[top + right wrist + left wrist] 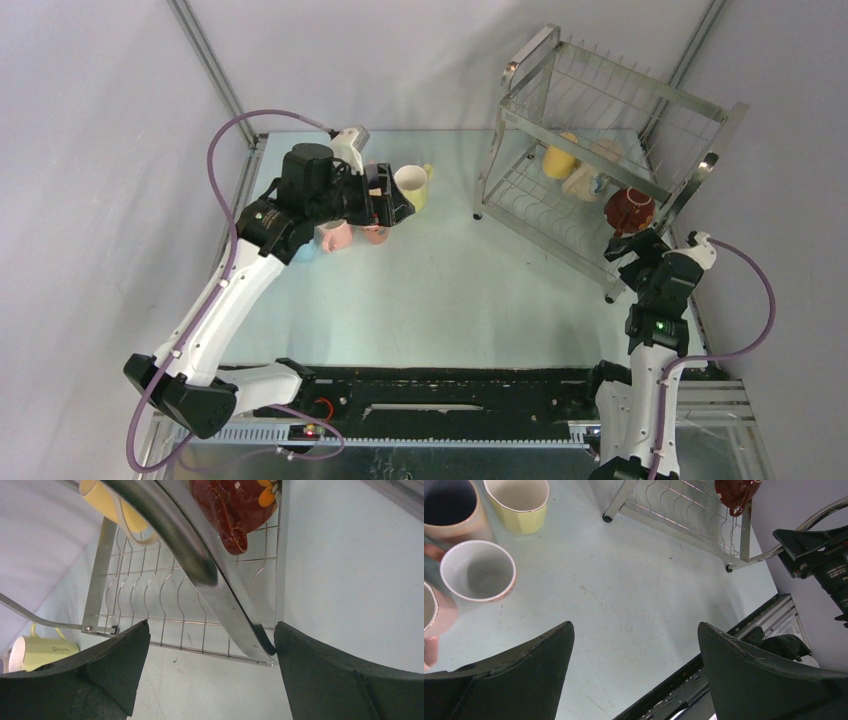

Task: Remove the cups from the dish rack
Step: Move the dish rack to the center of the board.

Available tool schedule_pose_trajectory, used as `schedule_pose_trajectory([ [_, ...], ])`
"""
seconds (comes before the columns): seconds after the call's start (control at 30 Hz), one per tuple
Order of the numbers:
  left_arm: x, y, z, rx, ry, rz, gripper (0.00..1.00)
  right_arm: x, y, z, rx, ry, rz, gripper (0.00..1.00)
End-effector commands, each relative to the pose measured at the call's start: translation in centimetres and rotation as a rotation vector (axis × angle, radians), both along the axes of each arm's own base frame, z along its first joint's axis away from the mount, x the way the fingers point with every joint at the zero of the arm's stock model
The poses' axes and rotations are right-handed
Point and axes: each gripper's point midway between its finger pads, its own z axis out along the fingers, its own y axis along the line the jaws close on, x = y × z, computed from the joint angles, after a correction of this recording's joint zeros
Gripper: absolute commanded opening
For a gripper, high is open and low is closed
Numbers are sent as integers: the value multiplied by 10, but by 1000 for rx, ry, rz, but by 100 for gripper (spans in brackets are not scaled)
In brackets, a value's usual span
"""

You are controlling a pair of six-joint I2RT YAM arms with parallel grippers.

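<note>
The dish rack (612,100) stands at the back right. On its lower tier are a yellow cup (558,160), a cream cup (590,182) and a patterned dark red cup (629,209). My right gripper (630,246) is open just in front of the dark red cup (235,502), below the rack's looped end frame (200,565), with nothing between its fingers. At the back left a yellow cup (412,185), two pink cups (336,236) and a light blue one (305,250) stand on the table. My left gripper (398,205) hovers open and empty beside them (478,570).
The pale blue table (440,290) is bounded by metal frame posts at the back corners. A black rail (450,390) carrying the arm bases runs along the near edge. The left arm's purple cable (225,150) loops above the table's left edge.
</note>
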Motion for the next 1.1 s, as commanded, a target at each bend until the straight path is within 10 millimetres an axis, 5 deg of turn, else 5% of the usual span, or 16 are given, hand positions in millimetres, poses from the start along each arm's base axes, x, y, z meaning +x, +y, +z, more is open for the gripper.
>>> schedule_pose_trajectory([
  [0.0,-5,-5,8,-33,-29,-27,100,13,5,14,-56,-68,84,100],
  [0.33,-5,-6,7,-43,-25,-24,100,19,51,11,-67,-58,233,100],
  [1.07,-7,-3,7,-46,-26,-12,100,8,220,21,73,-222,543,100],
])
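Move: Just inside the right hand's open fingers stands the rack's near post, about 2 cm ahead and 3 cm right at hand height. The red cup on the bottom shelf is some 15 cm ahead, 4 cm right and 8 cm down; at that height, the beige cup is roughly 23 cm straight ahead and the yellow one 27 cm ahead, 7 cm left. From the left hand, the post lies about 60 cm right, 1 cm ahead and 14 cm lower. Pushing the rack's near post sideways without closing on it, the right hand first eases about 1 cm forward, then sweeps some 17 cm left, gathering speed. Its right finger bears with the inner side on the post while the wrist swings roughly 30 degrees counter-clockwise; both fingers stay wide open. ##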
